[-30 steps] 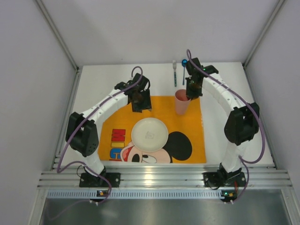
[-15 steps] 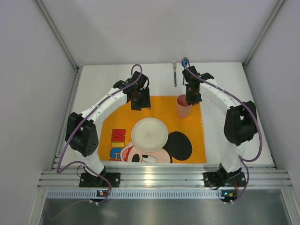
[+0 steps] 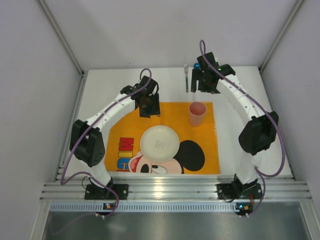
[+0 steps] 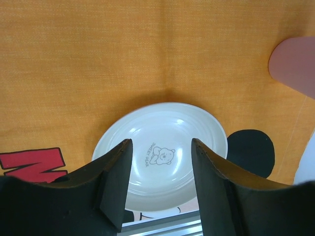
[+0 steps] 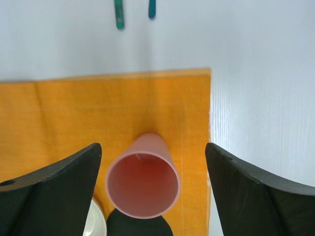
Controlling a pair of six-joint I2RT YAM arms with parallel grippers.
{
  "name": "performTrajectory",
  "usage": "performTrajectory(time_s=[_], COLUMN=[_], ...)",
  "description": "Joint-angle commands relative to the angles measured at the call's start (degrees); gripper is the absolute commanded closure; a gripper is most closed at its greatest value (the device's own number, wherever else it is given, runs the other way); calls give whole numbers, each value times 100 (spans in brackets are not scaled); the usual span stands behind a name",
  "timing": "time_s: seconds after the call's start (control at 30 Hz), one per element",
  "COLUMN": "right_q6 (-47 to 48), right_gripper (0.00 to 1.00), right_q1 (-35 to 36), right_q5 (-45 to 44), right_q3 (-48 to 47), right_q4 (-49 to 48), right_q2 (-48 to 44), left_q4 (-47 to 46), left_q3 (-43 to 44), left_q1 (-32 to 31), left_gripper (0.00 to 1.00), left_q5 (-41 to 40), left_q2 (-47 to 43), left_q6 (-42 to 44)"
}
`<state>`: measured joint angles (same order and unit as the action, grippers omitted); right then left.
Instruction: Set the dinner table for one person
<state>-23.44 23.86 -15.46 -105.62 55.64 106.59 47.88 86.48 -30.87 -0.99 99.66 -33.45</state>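
Note:
A pink cup (image 3: 197, 114) (image 5: 142, 189) stands upright at the back right of the orange Mickey Mouse mat (image 3: 170, 125), on the white dinner table (image 3: 100, 95). My right gripper (image 3: 205, 82) (image 5: 152, 147) hangs open just above and behind the cup, its fingers wide on either side and clear of it. A white plate (image 3: 159, 143) (image 4: 162, 152) with a bear print sits in the middle of the mat. My left gripper (image 3: 149, 107) (image 4: 161, 147) hovers open over the mat behind the plate, nothing between its fingers.
A fork (image 3: 186, 75) and a blue-green spoon (image 3: 196, 66) lie on the bare table behind the mat; their handles (image 5: 118, 17) show at the top of the right wrist view. A ribbed aluminium rail (image 3: 175, 190) runs along the near edge. Grey walls enclose the table.
My right gripper has opened, let go of the pink cup and drawn up and back from it. The cup now stands free on the mat. The left arm has not moved.

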Motion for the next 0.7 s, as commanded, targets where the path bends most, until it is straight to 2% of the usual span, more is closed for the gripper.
performTrajectory(time_s=[0.0,0.33,0.47,0.67], right_q6=[330,525,489,393], right_gripper=[13,13,12,11], right_q1=[-12,-733,-988,-1199], right_q5=[-194,789,923,852], right_q3=[-836,-3314,-3805,-4185], right_q4=[26,-500,-1177,-1415], right_q2=[230,2751,3464,4176], left_q4=[-15,309,485,802], left_q3=[168,378,501,862], left_q1=[55,196,309,625], left_gripper=[44,44,44,45], left_q5=[38,-76,-243,-507], left_q2=[54,115,186,405], left_q6=[93,216,313,366])
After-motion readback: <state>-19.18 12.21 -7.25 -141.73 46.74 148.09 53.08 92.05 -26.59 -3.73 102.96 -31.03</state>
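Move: Ahead of the right hand lies the blue spoon, about 22 cm farther out, roughly 1 cm to its left and some 19 cm below. The fork lies parallel, some 5 cm to the left of the spoon and level with it. The pink cup stands about 4 cm behind the right hand and 2 cm to its left, its middle 14 cm below. From the left hand the spoon is roughly 26 cm ahead, 23 cm to the right and 13 cm below. Leaving the cup behind, the right hand arcs some 18 cm forward towards the spoon, first rising about 5 cm, then sinking steeply past its starting height and edging right, until it is low just right of the spoon's handle. Its fingers stay wide open and touch nothing. The left hand, empty and half open, drifts about 4 cm left and forward, away from the plate. ##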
